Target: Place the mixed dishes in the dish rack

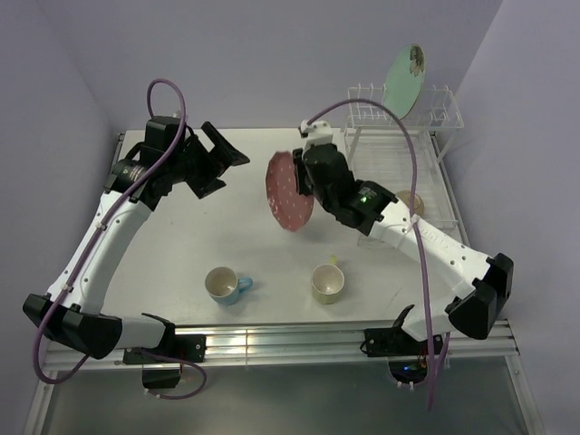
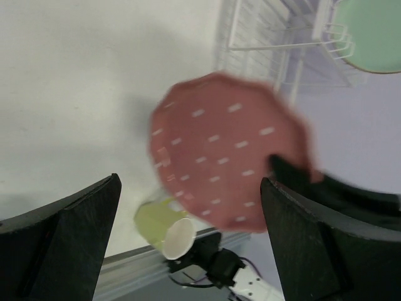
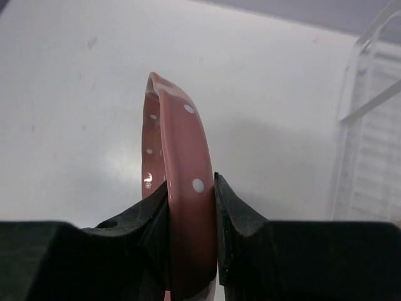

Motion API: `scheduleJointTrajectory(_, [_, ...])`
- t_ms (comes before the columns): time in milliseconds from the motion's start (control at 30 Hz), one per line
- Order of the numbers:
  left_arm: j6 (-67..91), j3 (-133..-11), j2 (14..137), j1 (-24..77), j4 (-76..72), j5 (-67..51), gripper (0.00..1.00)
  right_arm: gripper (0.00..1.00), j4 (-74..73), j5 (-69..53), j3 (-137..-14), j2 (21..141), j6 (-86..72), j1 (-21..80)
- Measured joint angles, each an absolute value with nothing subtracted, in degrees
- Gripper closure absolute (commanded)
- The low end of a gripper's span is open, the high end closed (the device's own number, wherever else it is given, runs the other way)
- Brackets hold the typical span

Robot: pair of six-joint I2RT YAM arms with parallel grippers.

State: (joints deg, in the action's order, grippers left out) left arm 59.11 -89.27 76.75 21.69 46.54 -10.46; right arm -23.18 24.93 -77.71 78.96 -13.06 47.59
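Observation:
My right gripper [image 1: 304,186] is shut on the rim of the pink white-dotted plate [image 1: 288,190] and holds it on edge above the table; the right wrist view shows the plate [image 3: 177,138] clamped between the fingers [image 3: 191,191]. My left gripper [image 1: 222,163] is open and empty, left of the plate, apart from it; its view shows the plate [image 2: 229,150]. The mint-green flowered plate [image 1: 405,80] stands in the white dish rack's [image 1: 367,113] slotted holder. The cream bowl [image 1: 410,201] sits in the lower basket tray. The blue mug [image 1: 222,285] and pale yellow-green mug [image 1: 328,283] stand near the front edge.
The rack's lower tray [image 1: 437,177] runs along the table's right side, next to my right arm. The left wrist view also shows the yellow-green mug [image 2: 164,227], the rack [image 2: 269,44] and the mint plate [image 2: 369,34]. A purple wall stands behind the rack.

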Motion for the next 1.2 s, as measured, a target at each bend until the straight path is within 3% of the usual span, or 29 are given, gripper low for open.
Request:
scheduleJointTrajectory(633, [48.07,-68.97,67.51,23.51,50.48,-2.0,0.01,1.0,-17.37,37.87,-126.1,105.16,13.32,31.18])
scheduleJointTrajectory(1200, [43.7,-60.58,65.21,24.16,48.16,-1.58,0.01,1.0,-6.61,43.44,-130.65,107.94,26.28,22.44])
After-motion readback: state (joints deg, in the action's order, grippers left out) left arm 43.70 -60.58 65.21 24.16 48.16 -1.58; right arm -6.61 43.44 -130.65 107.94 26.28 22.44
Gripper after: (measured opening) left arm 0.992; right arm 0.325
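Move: The dish rack's upper tier, where the pink plate is to go, lies roughly 22 cm ahead of the right hand, 24 cm to its right and about level. The green plate standing there is 23 cm ahead, 23 cm right and 9 cm up; the bowl below is 8 cm ahead, 29 cm right, 24 cm down. The blue mug lies about 17 cm back, 5 cm left and 29 cm below the left hand; the yellow mug is 21 cm right, 17 cm back, equally low. The pink plate, its rim still pinched by the right hand, is swept forward and up, then mainly rightward to high over the rack near the green plate, about 24 cm up in all, while the wrist tips up and turns clockwise some 40 degrees. The empty left hand sinks 15 cm and draws back towards the blue mug, drifting left, fingers kept wide open. ##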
